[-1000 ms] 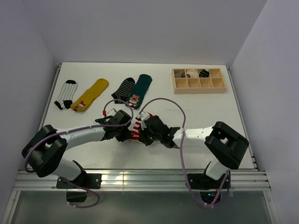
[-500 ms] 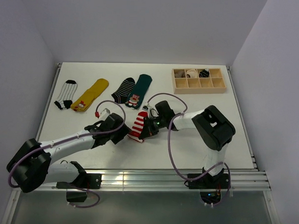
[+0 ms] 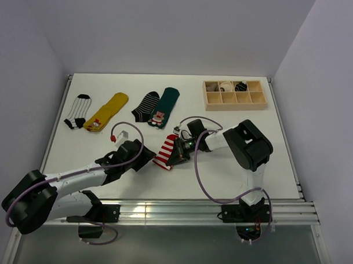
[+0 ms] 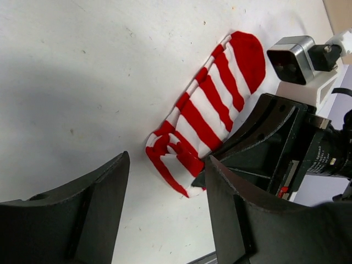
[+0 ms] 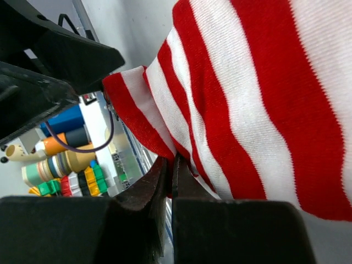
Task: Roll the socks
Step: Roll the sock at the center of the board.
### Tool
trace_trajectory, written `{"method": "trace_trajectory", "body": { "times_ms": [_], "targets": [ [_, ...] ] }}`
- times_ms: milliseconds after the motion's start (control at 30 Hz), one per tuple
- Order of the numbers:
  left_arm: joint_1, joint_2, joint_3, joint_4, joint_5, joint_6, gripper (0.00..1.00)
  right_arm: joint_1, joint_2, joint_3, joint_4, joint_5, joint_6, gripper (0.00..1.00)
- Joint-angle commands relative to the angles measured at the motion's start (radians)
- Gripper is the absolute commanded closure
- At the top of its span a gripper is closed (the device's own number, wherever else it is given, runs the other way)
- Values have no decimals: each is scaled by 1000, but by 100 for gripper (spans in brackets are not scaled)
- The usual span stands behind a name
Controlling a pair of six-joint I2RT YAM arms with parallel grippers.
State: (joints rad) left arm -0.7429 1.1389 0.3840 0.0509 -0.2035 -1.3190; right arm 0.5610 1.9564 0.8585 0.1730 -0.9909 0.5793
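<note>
A red-and-white striped sock (image 3: pixel 165 149) lies on the white table (image 3: pixel 223 157), its near end partly folded over. My right gripper (image 3: pixel 177 153) is shut on the edge of that end; in the right wrist view the jaws (image 5: pixel 171 165) pinch the striped fabric (image 5: pixel 247 82). My left gripper (image 3: pixel 146 160) stands open just left of the sock, touching nothing. The left wrist view shows the sock (image 4: pixel 212 104) ahead of the left gripper (image 4: pixel 168 162), and the right gripper (image 4: pixel 212 171) at the sock's lower end. A dark green sock (image 3: pixel 166 104) and a black striped sock (image 3: pixel 145 105) lie flat farther back.
A yellow sock (image 3: pixel 107 111) and a white sock with black stripes (image 3: pixel 77 111) lie at the back left. A wooden box with compartments (image 3: pixel 234 94) stands at the back right and holds a few rolled socks. The table's metal rail (image 3: pixel 174 210) runs along the near edge.
My left gripper opened, let go of the striped sock and rose a little. The right gripper kept its hold while its wrist turned.
</note>
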Motion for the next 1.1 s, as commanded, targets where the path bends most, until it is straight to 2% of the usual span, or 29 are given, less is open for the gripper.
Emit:
{"method": "trace_trajectory", "body": {
  "times_ms": [0,400,500,567,633,733,767,867,1033,1067],
  "targets": [
    [0,57,-2,107,36,18,38,-10,26,13,-7,24,39,100],
    [-4,246,27,141,104,-13,50,-19,24,-10,37,55,54,100],
    [-7,289,61,107,108,-10,58,-19,15,-3,5,87,22,100],
    [-10,312,78,87,110,0,69,-19,-8,-15,14,106,10,99],
    [-12,320,104,54,104,13,74,-18,-31,-25,25,112,4,94],
    [-15,325,147,-15,93,35,78,-16,-108,-44,10,172,-36,79],
    [-15,326,157,-34,87,43,79,-12,-131,-44,-7,199,-73,71],
    [-15,332,216,-133,69,72,79,8,-229,-52,-59,302,-143,61],
    [-19,369,346,-284,50,122,79,74,-414,-101,-90,526,-234,54],
    [-19,387,363,-317,50,130,79,92,-439,-111,-84,613,-263,53]
  ]
}}
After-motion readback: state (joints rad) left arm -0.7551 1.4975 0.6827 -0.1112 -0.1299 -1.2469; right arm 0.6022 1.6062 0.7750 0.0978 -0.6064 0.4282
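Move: The red-striped sock's rolled near end lies about 5 cm to the right of the open left hand, 1 cm ahead and some 4 cm below; the right hand still pinches it, its middle roughly 2 cm to that hand's left at finger height. From the left hand, the sock's red toe is about 9 cm ahead and 10 cm right; beyond, the green sock is 22 cm ahead and 5 cm right, the black striped sock 22 cm ahead and 3 cm left, all some 5 cm below. While the right hand stays almost in place keeping its pinch on the rolled end, the left hand sinks some 3 cm and swings about 4 cm right and a little forward onto that end, closing its fingers to pinch the fabric and then tipping slightly down. Only once the left fingers have closed does the right hand open, let go and draw away upward, also forward and slightly right, rolling some 25 degrees as it rises about 4 cm. ##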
